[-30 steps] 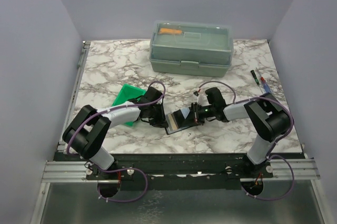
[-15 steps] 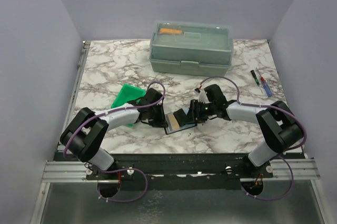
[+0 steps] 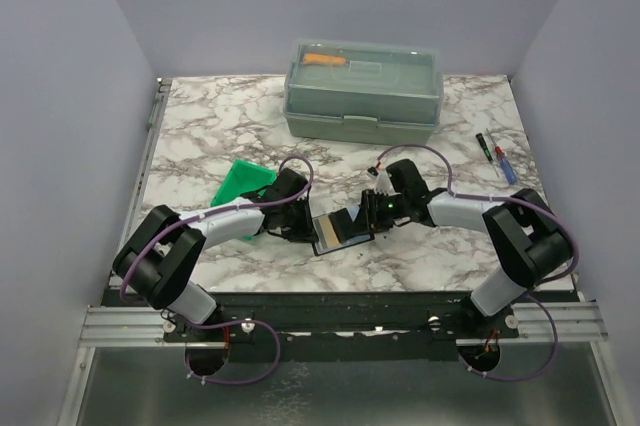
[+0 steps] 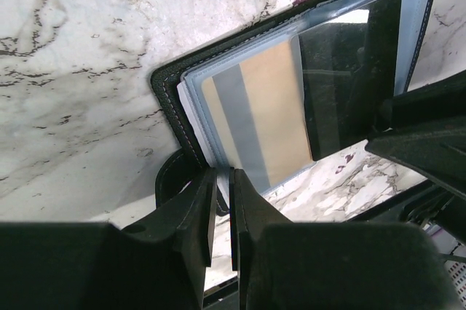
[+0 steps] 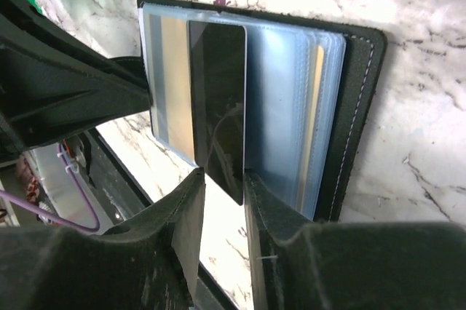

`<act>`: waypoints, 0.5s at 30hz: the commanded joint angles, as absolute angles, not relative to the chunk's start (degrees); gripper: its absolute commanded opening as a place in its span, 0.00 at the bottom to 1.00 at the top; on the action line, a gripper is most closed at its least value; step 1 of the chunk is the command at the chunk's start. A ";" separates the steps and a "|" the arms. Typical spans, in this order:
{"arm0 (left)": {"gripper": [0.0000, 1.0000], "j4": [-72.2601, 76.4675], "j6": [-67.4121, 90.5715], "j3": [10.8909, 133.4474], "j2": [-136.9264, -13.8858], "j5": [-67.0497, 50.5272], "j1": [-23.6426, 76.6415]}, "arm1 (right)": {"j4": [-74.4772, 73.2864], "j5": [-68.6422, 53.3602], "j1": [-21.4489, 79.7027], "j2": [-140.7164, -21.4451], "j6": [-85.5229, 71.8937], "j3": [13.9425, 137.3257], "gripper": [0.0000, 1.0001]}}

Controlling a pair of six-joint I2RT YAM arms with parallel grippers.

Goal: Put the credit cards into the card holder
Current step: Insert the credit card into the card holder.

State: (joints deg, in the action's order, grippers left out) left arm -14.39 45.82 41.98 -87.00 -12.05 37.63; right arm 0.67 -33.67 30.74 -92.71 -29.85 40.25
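Observation:
The card holder [image 3: 341, 233] lies open on the marble between my two grippers, its clear pockets facing up. A yellowish credit card [image 4: 269, 113] with a grey stripe sits in a pocket. A dark glossy credit card [image 5: 217, 92] lies on the pockets, its lower corner sticking out between my right gripper's [image 5: 223, 177] open fingers, close against one of them. My left gripper [image 4: 223, 179] is pinched on the holder's near edge [image 4: 171, 99]. In the top view the left gripper [image 3: 303, 229] is at the holder's left side and the right gripper [image 3: 370, 216] at its right.
A small green bin [image 3: 245, 183] lies just behind the left gripper. The big grey-green toolbox [image 3: 362, 91] stands at the back centre. Two pens [image 3: 497, 154] lie at the right edge. The table's front edge runs just below the holder.
My right gripper has gone from shut to open, letting go of the dark card, and its arm has shifted a little. The left gripper has kept its pinch.

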 commanded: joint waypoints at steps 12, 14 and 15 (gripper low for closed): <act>0.18 -16.70 44.89 39.68 -87.06 -7.43 37.62 | 2.51 -23.90 35.75 -96.11 -28.65 40.65 0.05; 0.18 -16.70 44.70 39.52 -86.85 -7.31 37.61 | 1.63 -23.80 35.54 -94.98 -27.74 40.43 0.05; 0.18 -16.74 44.53 39.39 -86.68 -7.11 37.62 | 1.40 -24.46 35.36 -94.60 -27.33 40.31 0.06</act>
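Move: The black credit card lies on the open card holder, its middle about 4 cm to the right hand's left, 2 cm ahead and 1 cm below. The holder's middle is some 6 cm left and 1 cm ahead of that hand, with the tan card roughly 9 cm left and 1 cm ahead. From the left hand, still at the holder's left edge, the black card is about 7 cm right and 3 cm ahead. Right fingers move about 2 cm left, 1 cm down, and close, pinching the black card's right side. ##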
